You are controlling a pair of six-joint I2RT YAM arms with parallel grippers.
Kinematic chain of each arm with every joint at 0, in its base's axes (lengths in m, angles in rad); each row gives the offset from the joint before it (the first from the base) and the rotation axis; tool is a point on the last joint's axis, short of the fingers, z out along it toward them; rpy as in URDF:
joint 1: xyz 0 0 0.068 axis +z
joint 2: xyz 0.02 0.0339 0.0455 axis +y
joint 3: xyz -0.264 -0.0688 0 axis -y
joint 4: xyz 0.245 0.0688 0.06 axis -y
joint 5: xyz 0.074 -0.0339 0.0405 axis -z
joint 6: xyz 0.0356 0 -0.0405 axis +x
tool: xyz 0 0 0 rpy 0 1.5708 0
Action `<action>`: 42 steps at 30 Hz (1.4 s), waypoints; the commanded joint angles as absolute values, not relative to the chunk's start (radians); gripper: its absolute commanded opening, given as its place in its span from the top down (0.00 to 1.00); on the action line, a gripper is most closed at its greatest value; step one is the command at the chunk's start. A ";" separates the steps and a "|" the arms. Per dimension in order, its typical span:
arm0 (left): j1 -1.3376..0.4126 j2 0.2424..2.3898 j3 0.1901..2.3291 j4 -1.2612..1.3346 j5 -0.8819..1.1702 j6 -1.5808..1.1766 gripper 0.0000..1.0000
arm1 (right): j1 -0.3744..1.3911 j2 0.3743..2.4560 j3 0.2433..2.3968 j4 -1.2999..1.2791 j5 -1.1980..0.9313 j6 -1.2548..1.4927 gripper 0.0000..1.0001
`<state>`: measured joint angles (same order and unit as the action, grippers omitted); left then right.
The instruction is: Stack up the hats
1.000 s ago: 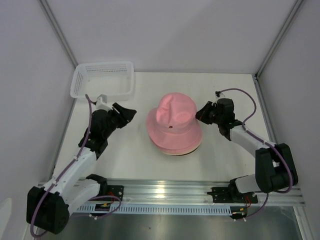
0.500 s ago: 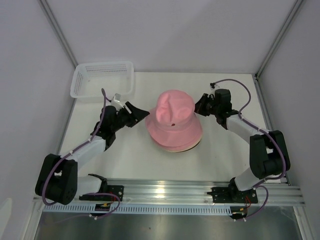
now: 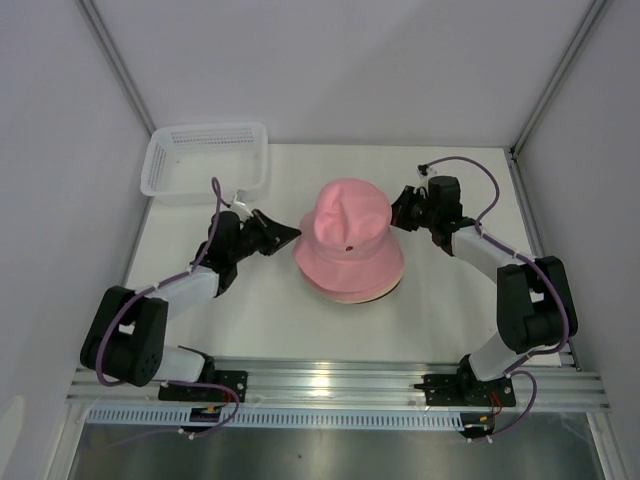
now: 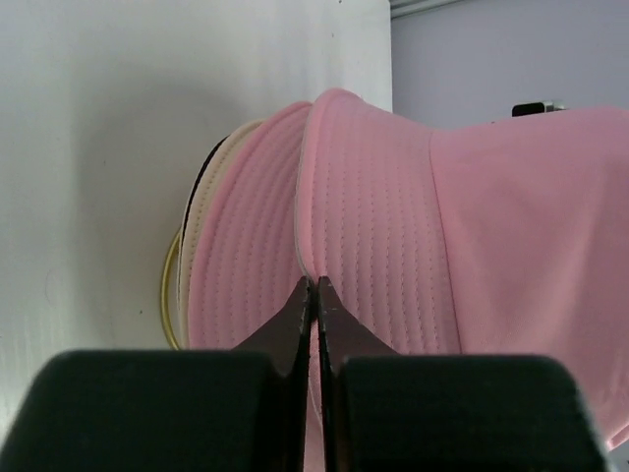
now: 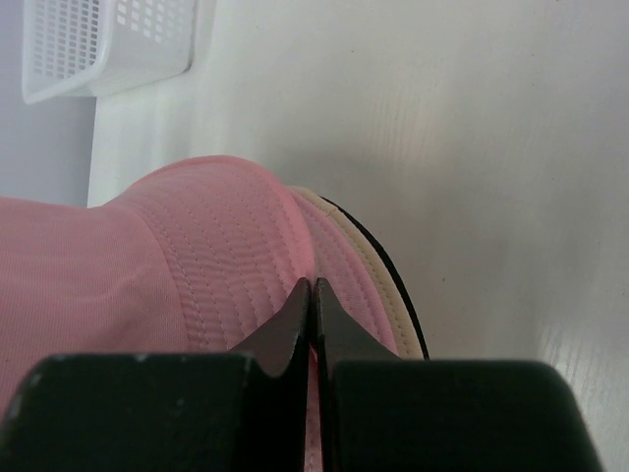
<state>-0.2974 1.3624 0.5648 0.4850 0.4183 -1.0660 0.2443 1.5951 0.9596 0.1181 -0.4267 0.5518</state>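
Observation:
A stack of hats sits mid-table with a pink hat (image 3: 347, 235) on top, its crown dented. Under it show a second pink brim (image 4: 236, 256), a beige brim (image 5: 349, 246) and a thin black edge (image 5: 393, 285). My left gripper (image 3: 296, 233) is at the stack's left side. In the left wrist view its jaws (image 4: 314, 283) are pinched shut on the top pink hat's brim edge. My right gripper (image 3: 397, 215) is at the stack's upper right. In the right wrist view it (image 5: 313, 285) is likewise shut on that pink brim.
A white plastic mesh basket (image 3: 205, 158) stands at the back left corner and shows in the right wrist view (image 5: 88, 44). Enclosure walls border the white table (image 3: 250, 310) on the left, right and back.
My left gripper slid right from beside the basket to the stack's left brim and closed there. The right gripper stayed shut at the right brim, shifting only slightly.

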 commanded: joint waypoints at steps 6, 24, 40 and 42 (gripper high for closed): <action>-0.380 1.408 0.612 0.330 0.281 -1.060 0.99 | 0.239 1.568 0.965 0.081 -0.365 0.514 1.00; -0.541 1.511 0.535 0.310 -0.058 -0.918 0.99 | 0.241 1.522 0.884 0.130 -0.295 0.503 1.00; -0.434 1.045 0.609 -0.043 -0.011 -0.945 0.52 | 0.278 1.237 0.712 0.164 -0.147 0.623 1.00; -0.428 0.968 0.582 -0.029 0.043 -1.038 0.35 | 0.308 1.186 0.641 0.202 -0.100 0.664 1.00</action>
<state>-0.4496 1.0527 0.5922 0.0414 -0.0326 -0.9169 0.2687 1.2606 0.6991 0.1364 -0.1921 0.5938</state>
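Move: The left fingers are shut on the left brim edge of the top pink hat, whose middle lies about 11 cm right, 2 cm ahead and 3 cm above; the lower pink hat sits under it, 11 cm right, level in reach and 4 cm below. The white basket stands some 23 cm ahead and 21 cm left. The right fingers pinch the opposite brim, the top hat's middle about 10 cm left, 4 cm back and 4 cm up. Drag the left brim edge of the top pink hat down about 10 cm with the shut left fingers, swinging right and slightly back, then left again, while rolling the hand's left side up some 25 degrees. Then open about halfway and rise clear to starting height. Keep the right fingers shut on their brim edge, easing slightly, then drawing back and right. ##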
